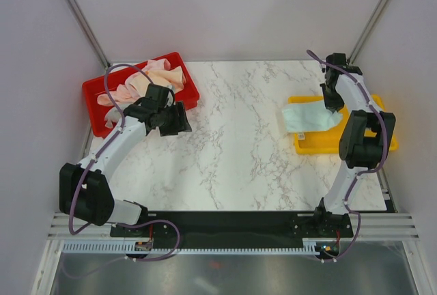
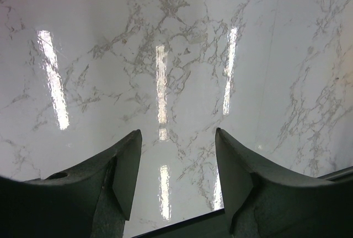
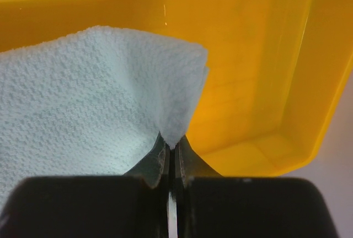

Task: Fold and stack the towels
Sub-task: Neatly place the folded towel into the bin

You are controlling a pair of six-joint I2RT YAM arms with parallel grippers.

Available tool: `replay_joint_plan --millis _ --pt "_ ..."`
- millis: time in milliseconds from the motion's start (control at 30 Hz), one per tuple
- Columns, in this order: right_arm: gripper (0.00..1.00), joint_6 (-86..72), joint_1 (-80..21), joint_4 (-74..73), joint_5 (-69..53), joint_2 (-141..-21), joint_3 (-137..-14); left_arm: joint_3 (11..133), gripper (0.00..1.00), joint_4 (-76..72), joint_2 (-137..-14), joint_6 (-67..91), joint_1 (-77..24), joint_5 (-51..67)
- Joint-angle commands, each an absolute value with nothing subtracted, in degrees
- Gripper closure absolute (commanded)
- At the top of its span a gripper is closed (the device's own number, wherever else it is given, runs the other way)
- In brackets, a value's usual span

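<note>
A pale mint towel (image 1: 308,117) lies folded over the left part of the yellow tray (image 1: 386,145), hanging past its left rim. My right gripper (image 3: 174,145) is shut on a corner of that mint towel (image 3: 88,100), above the yellow tray (image 3: 265,72). Pink and cream towels (image 1: 147,82) lie heaped in the red tray (image 1: 95,97) at the back left. In front of the red tray, over bare marble, my left gripper (image 1: 179,119) stands open; its fingers (image 2: 129,166) have nothing between them.
The marble table (image 1: 232,138) spans the space between the two trays. Metal frame posts (image 1: 78,15) rise at both back corners. The arm bases sit on a black strip (image 1: 232,223) at the near edge.
</note>
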State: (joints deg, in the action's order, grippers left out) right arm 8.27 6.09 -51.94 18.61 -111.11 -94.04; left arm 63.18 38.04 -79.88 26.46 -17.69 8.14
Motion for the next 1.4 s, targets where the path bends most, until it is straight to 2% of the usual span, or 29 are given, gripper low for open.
replay_joint_plan --millis 0,567,700,800,967,1033,1100,1167,1233,1367 --pt "1.00 10.3 7.3 -50.4 21.4 -110.9 -95.1 65.3 0.36 37.9 -79.4 25.6 -17.4 9.2" --pt "1.00 9.1 9.8 -49.0 22.8 -117.0 -99.0 66.7 0.35 38.1 -78.5 26.3 -17.3 8.6" --pt "0.72 7.1 10.7 -49.1 25.8 -117.7 -99.7 67.1 0.34 38.2 -78.6 26.4 -17.3 8.1" --pt "0.61 3.7 11.8 -51.3 28.0 -116.8 -101.9 67.6 0.34 38.5 -78.4 26.5 -17.4 7.4" --pt "0.53 -3.0 13.9 -55.4 31.1 -114.4 -108.0 70.6 0.34 39.1 -78.1 27.4 -17.3 6.1" --pt "0.53 -5.0 14.0 -57.7 30.8 -114.2 -111.1 72.8 0.34 39.4 -78.3 27.6 -17.3 5.5" --pt "0.53 -7.6 13.7 -60.4 26.0 -112.1 -114.6 74.4 0.34 39.6 -78.4 27.9 -17.3 2.4" --pt "0.47 -8.7 13.0 -59.1 20.9 -109.1 -113.9 78.1 0.34 40.2 -78.9 27.2 -16.7 0.2" --pt "0.34 -10.6 10.6 -57.1 14.1 -103.4 -111.0 81.9 0.34 40.9 -79.6 26.0 -15.6 -6.0" --pt "0.31 -15.3 5.2 -47.0 3.4 -90.5 -101.9 87.9 0.33 42.8 -84.0 23.8 -11.6 -12.6"
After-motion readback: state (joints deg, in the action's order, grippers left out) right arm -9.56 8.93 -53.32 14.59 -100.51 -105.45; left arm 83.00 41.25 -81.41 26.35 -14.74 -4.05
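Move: Just inside the far side of the yellow bin, the right hand still pinches the folded towel by its right end. From that hand the bin's middle is about 4 cm back, 3 cm to the right and 4 cm below, and the towel's middle some 9 cm left, 2 cm back and 2 cm down. From the left hand the peach towel in the red bin is about 17 cm ahead, 9 cm left and 5 cm lower; the yellow bin lies 53 cm right, 4 cm ahead and 9 cm lower. Drawing the held towel about 4 cm to the right and sinking a little over 2 cm into the yellow bin, the right hand opens and lets go. It keeps on rightward at first, then climbs some 16 cm and swings back left, its fingers tipping up and forward. Late on, the open, empty left hand rises and reaches forward and left on the red bin's side. ##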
